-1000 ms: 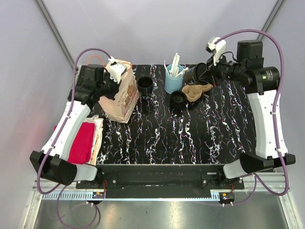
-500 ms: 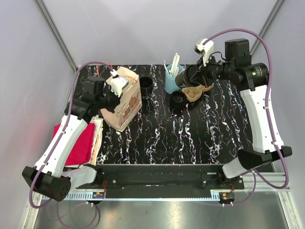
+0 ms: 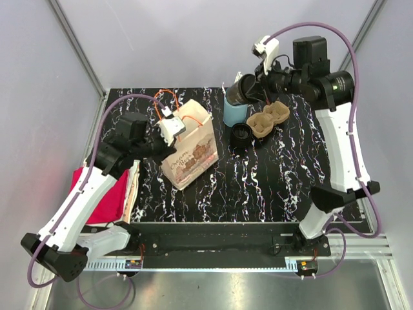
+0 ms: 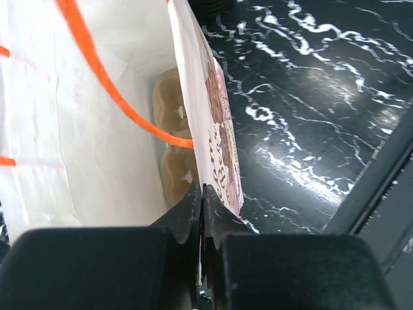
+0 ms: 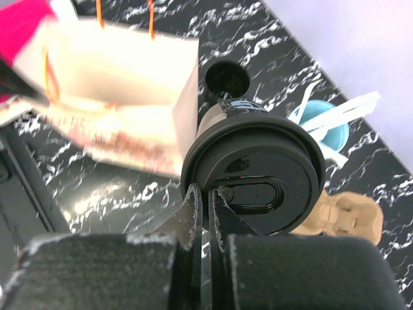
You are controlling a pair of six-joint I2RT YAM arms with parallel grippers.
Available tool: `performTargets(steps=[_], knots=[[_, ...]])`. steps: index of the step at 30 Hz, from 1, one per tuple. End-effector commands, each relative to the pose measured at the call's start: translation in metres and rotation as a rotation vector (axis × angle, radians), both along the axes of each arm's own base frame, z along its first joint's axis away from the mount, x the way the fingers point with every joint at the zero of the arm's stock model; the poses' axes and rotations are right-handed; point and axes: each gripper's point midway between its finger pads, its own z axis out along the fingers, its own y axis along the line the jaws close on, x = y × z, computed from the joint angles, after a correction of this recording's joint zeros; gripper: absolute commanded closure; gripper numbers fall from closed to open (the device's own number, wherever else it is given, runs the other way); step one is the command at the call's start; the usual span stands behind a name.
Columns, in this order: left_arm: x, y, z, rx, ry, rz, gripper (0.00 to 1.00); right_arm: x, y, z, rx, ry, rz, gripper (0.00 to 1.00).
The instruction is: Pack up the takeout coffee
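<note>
The takeout coffee [image 3: 243, 88], a black cup with a black lid [image 5: 258, 171], hangs tilted above the back of the table. My right gripper [image 3: 255, 84] is shut on the lid's rim [image 5: 208, 194]. My left gripper [image 3: 171, 131] is shut on the top edge of a white paper bag [image 3: 192, 154] with orange handles. The bag stands open left of the table's middle. In the left wrist view the jaws [image 4: 201, 197] pinch the bag's printed wall [image 4: 216, 123], and a tan cup carrier [image 4: 169, 103] lies inside the bag. The bag's opening also shows in the right wrist view [image 5: 116, 71].
A light-blue cup of white straws [image 3: 233, 111] stands under the held coffee. A tan cup carrier [image 3: 270, 118] and a small black cup [image 3: 241, 134] sit beside it. A lidless black cup [image 5: 227, 79] stands behind the bag. A pink cloth [image 3: 106, 194] lies at the left edge.
My left gripper has pulled the bag right and nearer the table's middle. My right gripper has carried the coffee left and higher, over the blue cup.
</note>
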Motion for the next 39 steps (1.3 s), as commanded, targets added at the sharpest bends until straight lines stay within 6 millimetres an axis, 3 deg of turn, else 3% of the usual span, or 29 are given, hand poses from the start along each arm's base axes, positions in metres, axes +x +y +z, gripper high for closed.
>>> performTargets(steps=[1,4,13,18,19,21,22,26,31,34,37,39], knots=[[-0.005,-0.026,0.005,-0.046,-0.018,-0.102,0.94,0.003,0.008,0.015,0.039,0.026,-0.036,1.0],[-0.007,-0.037,0.002,-0.039,-0.001,-0.134,0.92,0.006,0.019,0.021,0.056,0.018,-0.029,1.0],[-0.024,-0.06,0.022,-0.1,0.032,-0.266,0.41,-0.022,0.057,0.013,0.071,0.074,0.099,1.0],[-0.016,-0.053,0.073,-0.129,-0.113,-0.229,0.26,-0.04,0.072,0.017,0.116,0.12,0.166,1.0],[-0.014,-0.051,0.082,-0.132,-0.136,-0.214,0.18,-0.045,0.08,0.016,0.123,0.134,0.186,1.0],[-0.01,-0.043,0.105,-0.139,-0.204,-0.167,0.11,-0.049,0.087,0.013,0.121,0.149,0.199,1.0],[-0.009,-0.041,0.111,-0.138,-0.223,-0.152,0.01,-0.049,0.09,0.009,0.112,0.158,0.198,1.0],[0.004,-0.021,0.133,-0.116,-0.327,-0.042,0.01,-0.049,0.11,-0.01,0.08,0.193,0.211,1.0],[0.029,0.005,0.147,-0.116,-0.406,0.072,0.01,-0.035,0.125,-0.029,0.054,0.223,0.183,1.0],[0.054,0.022,0.147,-0.113,-0.395,0.136,0.01,-0.027,0.13,-0.041,0.041,0.244,0.168,1.0],[0.086,0.031,0.132,-0.114,-0.346,0.161,0.01,-0.025,0.136,-0.052,0.027,0.27,0.165,1.0],[0.096,0.031,0.13,-0.126,-0.336,0.152,0.01,-0.026,0.139,-0.058,0.018,0.286,0.168,1.0]])
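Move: Pinched by its near rim in the left hand, the paper bag has its middle about 5 cm ahead of that hand, 4 cm to its right and 12 cm below. From the right hand, which holds the lidded cup, the bag lies about 21 cm left, 6 cm back and 29 cm down; the empty black cup is 9 cm ahead and 19 cm left, the lid stack 4 cm ahead and 3 cm left, the straw holder 13 cm ahead and 4 cm left, all far below. Swinging left about 13 cm, the right hand keeps the cup pinched at its lid end, draws back on the way, then sinks some 7 cm over the bag's opening, tipping the fingers further down. Meanwhile the left hand eases right a little, opens wide to let go of the rim, rises about 14 cm clear, then goes forward and left over the bag's left side. ##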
